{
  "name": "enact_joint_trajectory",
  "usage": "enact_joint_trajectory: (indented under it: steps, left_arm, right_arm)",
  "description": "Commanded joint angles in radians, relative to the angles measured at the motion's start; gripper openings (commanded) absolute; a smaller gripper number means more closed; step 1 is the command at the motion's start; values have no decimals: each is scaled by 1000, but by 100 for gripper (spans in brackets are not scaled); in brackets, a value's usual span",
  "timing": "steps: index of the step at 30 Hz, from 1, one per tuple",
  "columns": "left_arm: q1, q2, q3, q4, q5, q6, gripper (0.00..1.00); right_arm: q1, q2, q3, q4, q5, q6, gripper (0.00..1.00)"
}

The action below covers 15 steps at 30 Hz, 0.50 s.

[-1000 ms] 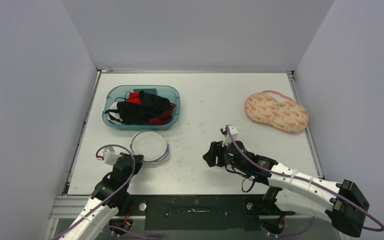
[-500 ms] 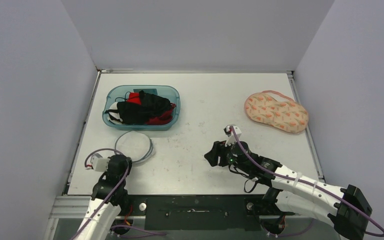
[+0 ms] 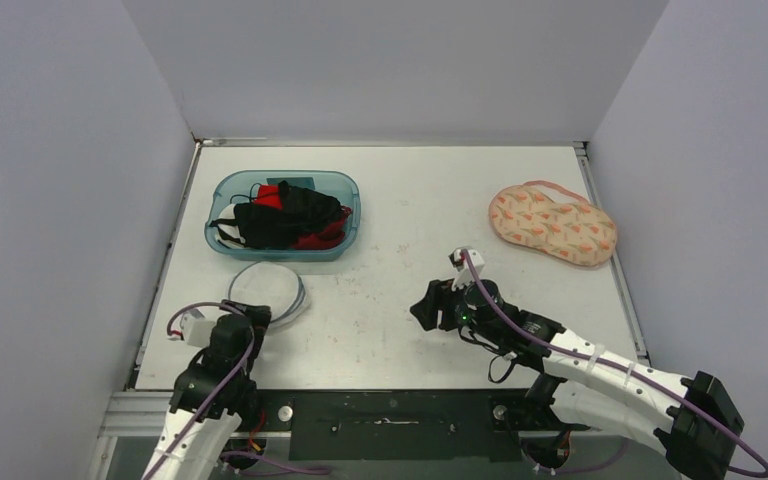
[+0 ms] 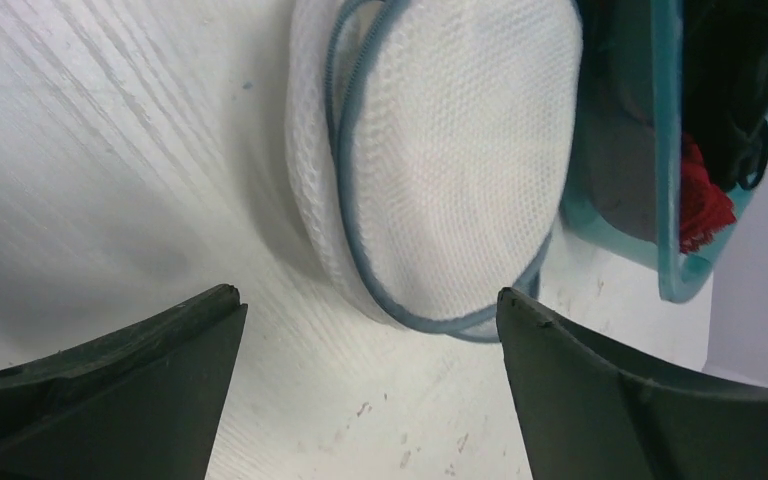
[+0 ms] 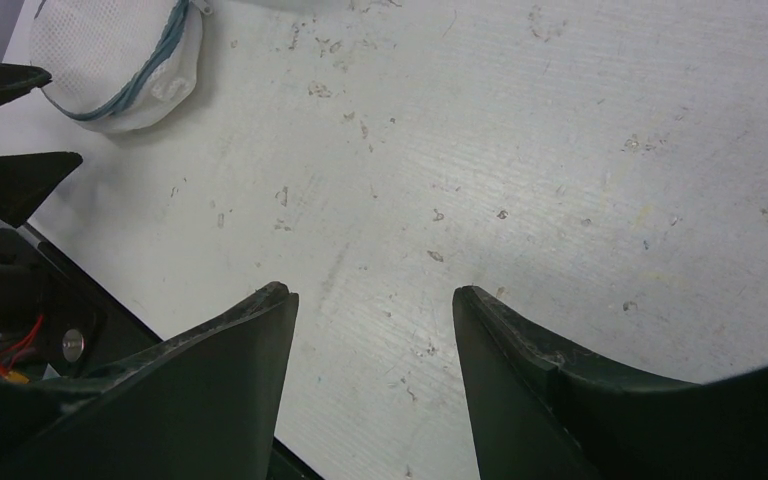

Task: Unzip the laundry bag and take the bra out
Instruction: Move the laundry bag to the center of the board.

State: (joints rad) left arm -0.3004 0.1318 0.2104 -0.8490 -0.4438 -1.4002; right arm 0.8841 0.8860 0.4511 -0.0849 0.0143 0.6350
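The white mesh laundry bag (image 3: 267, 290) with its blue zip edge lies flat on the table just in front of the bin. In the left wrist view the laundry bag (image 4: 450, 170) fills the upper middle. My left gripper (image 3: 256, 316) (image 4: 365, 293) stands open right at the bag's near edge, with part of the blue edge between its fingertips. A peach patterned bra (image 3: 552, 223) lies on the table at the back right, outside the bag. My right gripper (image 3: 422, 308) (image 5: 370, 290) hovers open over the middle of the table, holding nothing, well to the right of the laundry bag (image 5: 110, 70).
A blue plastic bin (image 3: 352, 190) (image 4: 665, 200) with black and red garments stands behind the bag at the back left. Grey walls close in the table on three sides. The table's near edge and the black mounting rail (image 3: 390, 415) lie close below both grippers.
The left arm pulled the bag to the left while shut, then opened its jaws wide and let go. The right gripper drifted slightly nearer and has stayed open.
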Motion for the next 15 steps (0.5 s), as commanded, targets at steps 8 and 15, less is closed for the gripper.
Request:
enact_joint_trajectory:
  steps: [8,15]
  left_arm:
    - [-75,119,401,-81,38,154,96]
    - [-135,473,481,399,359,420,96]
  right_arm:
    - [-36,-9,106,-19,30,-42,61]
    - [-248,30,127,-8,175,105,66]
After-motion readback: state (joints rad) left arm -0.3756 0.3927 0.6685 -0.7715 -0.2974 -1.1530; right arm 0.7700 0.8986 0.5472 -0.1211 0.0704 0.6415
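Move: The laundry bag lies nearly straight ahead of the left hand, its middle about 5 cm farther out and 3 cm below the hand, its near edge close to the open fingers. The teal bin of clothes stands beyond the bag, some 20 cm ahead of the left hand, 3 cm to its right and roughly level in height. From the right hand the bag is about 30 cm to the left, 6 cm farther out and 10 cm lower. Up and clear of the laundry bag goes the left hand, its fingers already wide and staying so; it climbs some 15 cm almost straight, then swings about 5 cm to the right with a little forward. Its wrist turns clockwise about 20 degrees and tips up slightly. The right hand, empty and open, sets off late, about 5 cm forward while rising and easing right. ##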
